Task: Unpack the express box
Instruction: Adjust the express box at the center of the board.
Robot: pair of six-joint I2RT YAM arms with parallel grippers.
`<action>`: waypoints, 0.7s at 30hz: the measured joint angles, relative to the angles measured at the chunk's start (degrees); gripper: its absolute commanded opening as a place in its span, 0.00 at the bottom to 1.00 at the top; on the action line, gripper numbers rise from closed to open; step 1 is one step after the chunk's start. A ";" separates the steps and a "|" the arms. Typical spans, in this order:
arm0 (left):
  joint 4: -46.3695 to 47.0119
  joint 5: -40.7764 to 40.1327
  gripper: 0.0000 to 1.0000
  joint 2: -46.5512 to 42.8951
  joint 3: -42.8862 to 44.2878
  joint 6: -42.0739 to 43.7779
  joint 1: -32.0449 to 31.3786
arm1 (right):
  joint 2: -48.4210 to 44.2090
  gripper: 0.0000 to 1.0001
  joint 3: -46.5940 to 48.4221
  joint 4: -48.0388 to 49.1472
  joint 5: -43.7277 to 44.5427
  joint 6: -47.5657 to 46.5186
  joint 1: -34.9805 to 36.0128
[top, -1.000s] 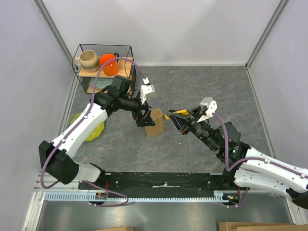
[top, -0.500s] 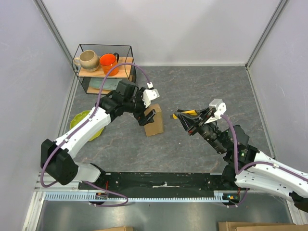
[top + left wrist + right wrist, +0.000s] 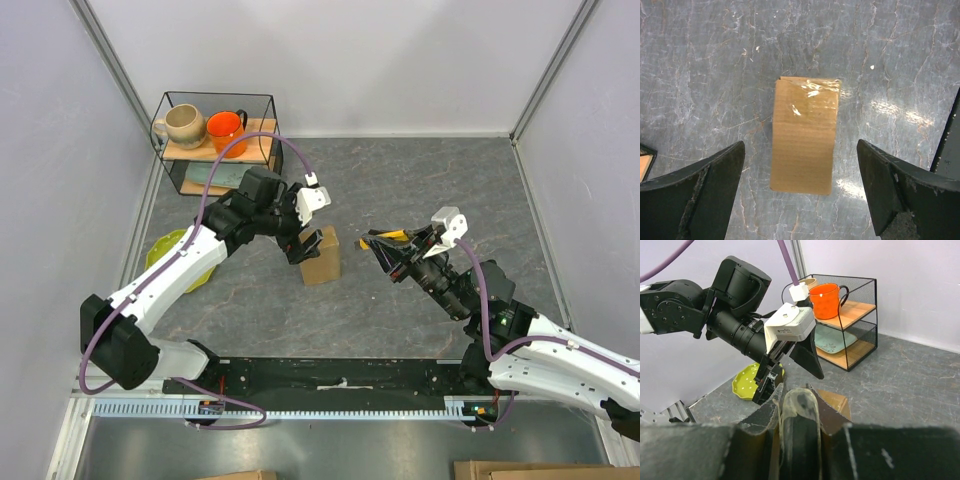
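Observation:
The express box (image 3: 321,256) is a small brown cardboard box with clear tape at its far end (image 3: 804,137), lying flat on the grey table. My left gripper (image 3: 303,245) hangs above it, open, one finger out past each long side (image 3: 801,150), touching nothing. My right gripper (image 3: 385,245) stands to the box's right, apart from it, shut on a yellow-and-black tool (image 3: 383,236). In the right wrist view the tool's dark tip (image 3: 800,415) sits between the fingers (image 3: 800,395), with the box (image 3: 837,401) and the left gripper (image 3: 790,375) just beyond.
A black wire rack (image 3: 215,140) at the back left holds a beige mug (image 3: 183,125), an orange mug (image 3: 226,131) and a teal plate (image 3: 832,339) on its lower shelf. A green dotted plate (image 3: 175,262) lies partly under the left arm. White walls enclose the table.
My right gripper has drawn back to the right, away from the box, with the tool in it. My left gripper has shifted slightly and turned over the box, staying open.

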 measured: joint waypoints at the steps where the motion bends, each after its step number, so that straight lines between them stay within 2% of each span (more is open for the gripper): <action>1: -0.26 0.26 0.99 0.00 -0.02 0.04 0.00 | 0.00 0.00 0.00 -0.09 0.02 0.00 0.00; 10: -0.59 0.94 0.99 0.96 -0.63 1.36 -0.11 | -0.04 0.00 -0.63 -0.76 0.48 0.00 0.00; 21: -0.63 1.16 0.99 8.31 -0.63 4.11 -0.11 | 1.05 0.00 -2.03 -1.05 2.84 -0.66 0.00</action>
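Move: The express box stands on end just ahead and to the right of the left hand, its middle roughly 3 cm ahead, 4 cm to the right and 12 cm below. From that hand the green plate lies about 8 cm ahead, 30 cm left and 19 cm below; the mug shelf is some 29 cm ahead, 22 cm left, 10 cm below. From the right hand the box is about 12 cm ahead, 10 cm left and 26 cm below. Around the upper end of the standing box is where the left hand heads: it hangs back briefly, then sinks about 5.5 cm at growing speed, fingers wide open and tipping a little more steeply down; touch can't be made out. The right hand, still holding the yellow knife, sinks some 3 cm and eases slightly forward. ##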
